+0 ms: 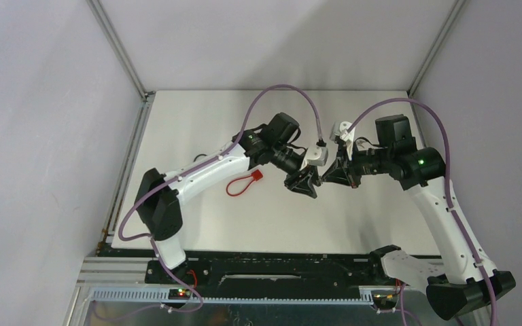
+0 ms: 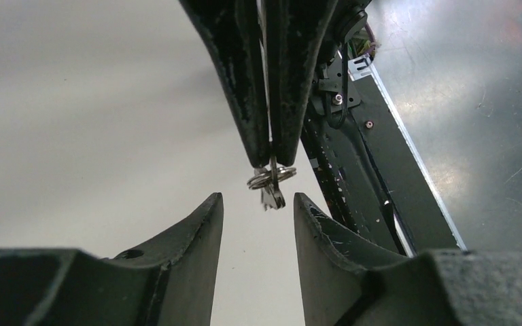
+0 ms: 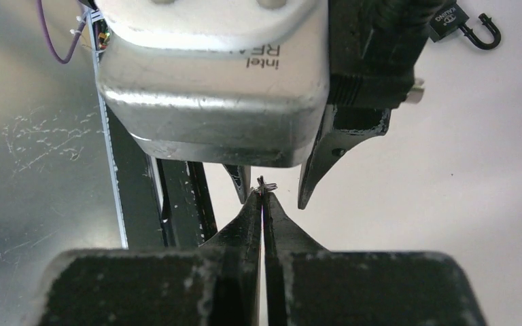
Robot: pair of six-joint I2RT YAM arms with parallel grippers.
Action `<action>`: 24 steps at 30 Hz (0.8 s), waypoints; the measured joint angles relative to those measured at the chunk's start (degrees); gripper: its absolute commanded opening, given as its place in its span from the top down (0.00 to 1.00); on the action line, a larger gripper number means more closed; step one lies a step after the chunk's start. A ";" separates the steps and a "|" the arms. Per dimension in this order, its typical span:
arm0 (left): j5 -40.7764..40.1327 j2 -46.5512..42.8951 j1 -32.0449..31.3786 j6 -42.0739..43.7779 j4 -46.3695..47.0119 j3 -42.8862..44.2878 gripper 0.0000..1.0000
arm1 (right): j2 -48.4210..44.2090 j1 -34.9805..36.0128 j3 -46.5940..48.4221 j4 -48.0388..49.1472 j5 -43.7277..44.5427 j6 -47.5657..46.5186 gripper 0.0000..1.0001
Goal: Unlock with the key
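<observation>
My right gripper [image 1: 326, 175] is shut on a small metal key [image 2: 272, 195] on a ring [image 2: 270, 178]; the key pokes out past its fingertips [image 2: 255, 146]. In the right wrist view only a bit of the ring [image 3: 265, 184] shows above the right gripper [image 3: 263, 195]. Tip to tip with it is my left gripper [image 1: 304, 183], open, its jaws on either side of the key without touching it [image 2: 257, 198]. The lock [image 1: 242, 183], red with a cable loop, lies on the table left of both grippers. The black thing with a loop in the right wrist view [image 3: 463, 26] is another object.
The white table [image 1: 353, 217] is walled in by a metal frame with grey panels. A black rail [image 1: 272, 268] and a metal tray [image 2: 476, 102] run along the near edge by the arm bases. The left wrist's camera housing [image 3: 211, 81] fills the upper right wrist view.
</observation>
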 measured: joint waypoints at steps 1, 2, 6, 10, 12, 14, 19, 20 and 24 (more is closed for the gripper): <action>0.02 0.07 -0.04 0.00 -0.02 0.00 0.54 | 0.00 -0.02 0.00 -0.02 -0.17 -0.02 1.00; 0.00 0.07 -0.11 0.02 -0.02 0.00 0.54 | 0.00 -0.04 0.00 -0.07 -0.37 -0.02 1.00; -0.13 0.07 -0.13 0.31 -0.26 0.15 0.54 | 0.00 -0.63 0.00 -0.17 -1.31 0.20 1.00; -1.07 -0.04 0.09 -0.72 -0.22 0.46 0.54 | 0.15 -2.08 0.00 -0.04 -2.89 1.84 1.00; -1.57 -0.31 0.22 -1.84 -0.11 0.46 0.54 | 0.44 -2.38 0.00 -0.09 -3.67 2.36 1.00; -1.86 -0.59 0.31 -3.96 1.01 0.46 0.55 | 0.90 -2.60 0.00 -0.24 -4.33 2.60 1.00; -1.99 -0.72 0.31 -11.28 6.19 0.72 0.69 | 1.31 -2.69 0.00 -0.46 -5.53 3.02 1.00; -1.97 -0.70 0.31 -12.28 6.95 0.81 0.75 | 1.31 -2.69 0.00 -0.46 -5.62 3.06 1.00; -1.66 -0.70 0.31 -14.91 8.96 1.16 0.95 | 1.27 -2.99 0.00 -0.55 -5.64 3.19 1.00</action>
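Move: The key, still pinched at its ring in the right fingertips, lies just beyond the open left fingers: about 2 cm ahead, 2 cm right and 3 cm above the left hand point. From the right hand it is level ahead, some 2 cm left and 1 cm down. Down on the table, roughly 20 cm below the left hand, the red cable lock lies about 21 cm left and 8 cm ahead, the black padlock some 19 cm left and 20 cm ahead. Left hand rises about 3 cm, easing right and forward to the key and nearly closing; right keeps its grip. ##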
